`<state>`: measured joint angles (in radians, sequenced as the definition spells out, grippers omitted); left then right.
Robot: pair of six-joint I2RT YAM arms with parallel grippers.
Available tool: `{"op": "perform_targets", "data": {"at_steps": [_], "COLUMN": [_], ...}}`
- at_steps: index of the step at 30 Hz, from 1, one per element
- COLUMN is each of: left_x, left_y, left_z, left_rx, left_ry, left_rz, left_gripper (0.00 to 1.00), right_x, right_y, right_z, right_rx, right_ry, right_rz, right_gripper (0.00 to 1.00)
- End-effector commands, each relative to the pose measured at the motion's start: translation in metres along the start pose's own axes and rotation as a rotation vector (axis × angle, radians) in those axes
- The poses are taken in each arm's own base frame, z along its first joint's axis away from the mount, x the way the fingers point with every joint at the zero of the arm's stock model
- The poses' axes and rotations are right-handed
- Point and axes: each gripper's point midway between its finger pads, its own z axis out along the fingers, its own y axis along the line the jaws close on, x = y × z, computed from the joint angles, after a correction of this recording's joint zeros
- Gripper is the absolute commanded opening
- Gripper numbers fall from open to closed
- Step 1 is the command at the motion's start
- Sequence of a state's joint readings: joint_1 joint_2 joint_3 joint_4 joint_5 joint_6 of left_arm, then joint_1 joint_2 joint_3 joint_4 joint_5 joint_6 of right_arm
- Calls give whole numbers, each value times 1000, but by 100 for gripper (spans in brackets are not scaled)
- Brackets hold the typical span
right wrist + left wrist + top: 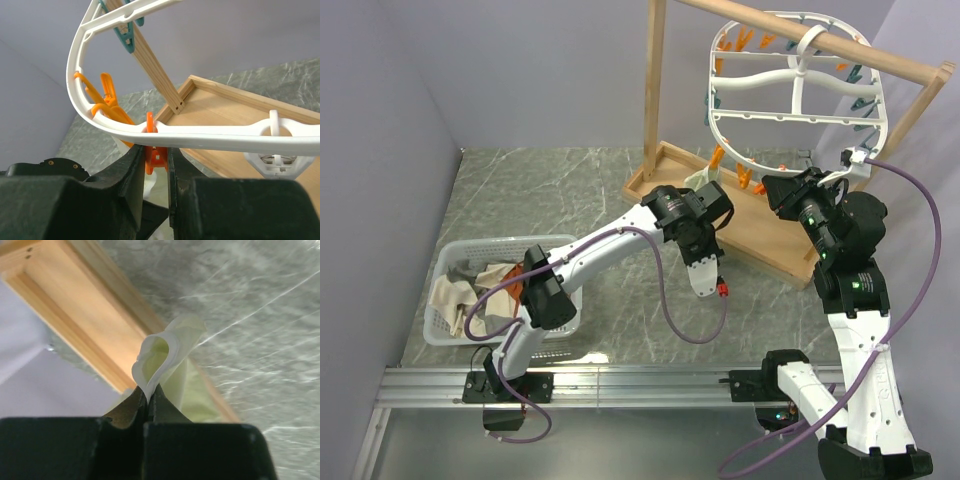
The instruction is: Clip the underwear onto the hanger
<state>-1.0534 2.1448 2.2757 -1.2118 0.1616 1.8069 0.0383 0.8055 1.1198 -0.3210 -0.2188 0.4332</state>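
The underwear (172,347) is a pale cream-yellow fabric; a fold of it stands up between the fingers of my left gripper (148,392), which is shut on it. From above, this gripper (704,245) sits at the wooden base, with a bit of the underwear (699,178) showing beside it. The hanger (790,90) is a white oval rack hooked on the top bar. My right gripper (156,150) is just under the hanger's rim (210,135), shut on an orange clothespin (156,160) that hangs from it. In the top view the right gripper (772,188) is close to the left one.
The wooden frame stand (760,240) has a tray-like base, an upright post (655,90) and a slanted top bar. A white basket (460,320) at the left holds several cloths, one orange-rust (505,275). Teal clothespins (125,37) hang higher on the rim.
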Motion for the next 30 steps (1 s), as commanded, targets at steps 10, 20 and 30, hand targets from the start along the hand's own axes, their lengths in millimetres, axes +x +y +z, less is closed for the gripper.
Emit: {"op": "perform_targets", "data": {"at_steps": [10,20,30], "left_x": [-23,-29,-4], "left_y": [4,30,75], "left_z": [-33,-61,-103], "left_rx": [-88,-203,-506], "left_ry": [-179,-376,-360], "left_rz": [-541,-1073,-1273], "left_gripper": [0,0,0], "right_x": [-9,-7,-5], "right_y": [4,4,5], "right_z": [-5,-6,-6], "right_rx": [-12,-15,-24], "right_ry": [-33,-28,-22], "right_rz": [-4,-1,2], "right_gripper": [0,0,0]}}
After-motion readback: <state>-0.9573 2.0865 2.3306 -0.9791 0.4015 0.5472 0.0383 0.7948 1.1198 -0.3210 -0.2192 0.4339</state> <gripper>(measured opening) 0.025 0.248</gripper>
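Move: The left hand holds a folded corner of the underwear low under the hanger; the orange clip it must reach, already squeezed in the right fingers, lies about 19 cm above it, 8 cm to its right and 2 cm ahead. The clip already holding the other end hangs some 18 cm up, 6 cm ahead and roughly straight in line sideways, with a spare orange clip between them, about 4 cm right, 4 cm ahead and 18 cm up. Keeping the underwear's corner pinched, the left hand first eases back about 2 cm and slightly left while it starts a counter-clockwise roll, some 70 degrees in all, roughly about its own fingers, which also swing from pointing mostly down to pointing more to the right. Well into that turn it climbs about 6 cm towards the clip on the hanger's near rim, while the right hand stays in place and keeps its squeeze on that clip. ##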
